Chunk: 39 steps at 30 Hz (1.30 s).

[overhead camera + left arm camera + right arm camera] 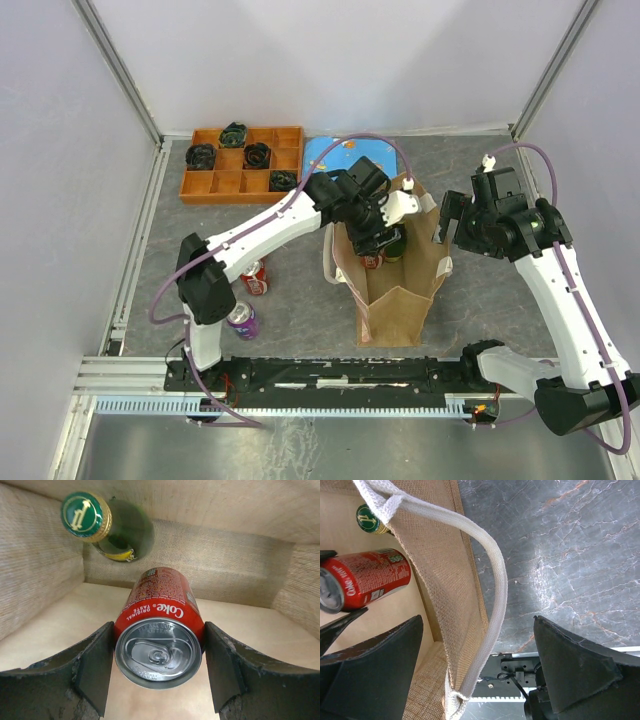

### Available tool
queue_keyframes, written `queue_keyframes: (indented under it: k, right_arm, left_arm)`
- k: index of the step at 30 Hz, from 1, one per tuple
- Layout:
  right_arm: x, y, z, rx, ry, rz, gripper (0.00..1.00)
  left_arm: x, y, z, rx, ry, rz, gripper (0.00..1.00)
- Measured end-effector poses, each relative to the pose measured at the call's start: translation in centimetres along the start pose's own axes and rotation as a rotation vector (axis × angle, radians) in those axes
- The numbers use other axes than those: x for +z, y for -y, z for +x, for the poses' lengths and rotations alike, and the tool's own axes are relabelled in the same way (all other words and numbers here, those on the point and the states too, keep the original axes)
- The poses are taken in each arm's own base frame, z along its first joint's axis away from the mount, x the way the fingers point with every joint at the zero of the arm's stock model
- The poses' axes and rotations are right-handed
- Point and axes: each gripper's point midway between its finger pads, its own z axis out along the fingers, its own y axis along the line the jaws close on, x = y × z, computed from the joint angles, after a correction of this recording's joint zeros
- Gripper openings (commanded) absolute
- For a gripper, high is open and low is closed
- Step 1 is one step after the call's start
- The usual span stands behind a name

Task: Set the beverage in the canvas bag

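The canvas bag (400, 300) stands open in the middle of the table. My left gripper (376, 243) reaches down inside it, shut on a red Coke can (160, 597) held by its sides above the bag's pale floor, with tan bag walls (225, 555) all around. A green bottle (112, 532) with a green cap stands in the bag's far corner. My right gripper (477, 650) is open, its jaws straddling the bag's right wall (440, 570) and off-white handle strap (495, 580) without pinching them. The can (370, 580) and the bottle cap (368, 519) also show in the right wrist view.
A red can (256, 278) and a purple can (243, 320) stand on the table left of the bag. An orange compartment tray (243, 163) with black items and a blue plate (335, 153) sit at the back. A metal rail (300, 372) runs along the near edge.
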Motion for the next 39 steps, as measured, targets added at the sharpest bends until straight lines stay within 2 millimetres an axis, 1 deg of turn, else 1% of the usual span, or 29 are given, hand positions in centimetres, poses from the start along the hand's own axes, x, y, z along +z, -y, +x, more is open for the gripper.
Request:
queue_keyframes:
  k: [2, 5, 9, 14, 22, 33, 34, 35, 36, 37, 39]
  right_arm:
    - [0.0, 0.0, 0.0, 0.000, 0.001, 0.003, 0.99]
    - [0.0, 0.1, 0.0, -0.001, 0.001, 0.003, 0.99]
    - [0.0, 0.1, 0.1, -0.002, -0.006, 0.007, 0.99]
    - [-0.1, 0.3, 0.4, -0.006, -0.018, 0.014, 0.99]
    - [-0.2, 0.6, 0.7, -0.012, -0.031, 0.023, 0.99]
    - [-0.6, 0.4, 0.3, -0.012, -0.017, 0.018, 0.99]
    - [-0.6, 0.4, 0.3, -0.012, -0.017, 0.018, 0.99]
    - [-0.6, 0.4, 0.3, -0.012, -0.017, 0.017, 0.99]
    - [-0.6, 0.4, 0.3, -0.011, -0.017, 0.017, 0.99]
    - [-0.6, 0.4, 0.3, -0.011, -0.017, 0.017, 0.99]
    - [-0.6, 0.4, 0.3, -0.011, -0.017, 0.017, 0.99]
  left_arm:
    - [1.2, -0.1, 1.2, -0.009, -0.034, -0.002, 0.03]
    - [2.8, -0.6, 2.4, -0.014, -0.063, -0.018, 0.03]
    - [4.8, -1.5, 2.8, -0.018, -0.065, -0.043, 0.03]
    - [6.4, -2.4, 3.5, -0.026, -0.079, -0.077, 0.03]
    - [7.7, -3.3, 3.9, -0.027, -0.081, -0.119, 0.03]
    - [8.8, -3.8, 3.7, -0.035, -0.062, -0.142, 0.03]
    - [8.8, -3.9, 3.7, -0.039, -0.061, -0.143, 0.04]
    - [8.9, -3.9, 3.7, -0.040, -0.060, -0.144, 0.08]
    - [8.8, -3.9, 3.7, -0.044, -0.060, -0.146, 0.18]
    - [8.9, -3.9, 3.8, -0.045, -0.061, -0.147, 0.32]
    - [8.9, -3.9, 3.8, -0.047, -0.062, -0.149, 0.55]
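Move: The left hand, already holding a Coke can inside the canvas bag, is taking it to the bag floor, about 5 cm ahead, 2 to the right and some 16 below. The green bottle stands about 9 cm ahead and 7 right, its middle 7 lower; the bag's left rim is roughly level fore and aft, 9 cm left and 4 above. From the idle right hand, that floor spot lies about 6 cm ahead, 17 left and 20 below. The left hand sinks about 9 cm, easing 5 forward beside the green bottle, still gripping the Coke can. ##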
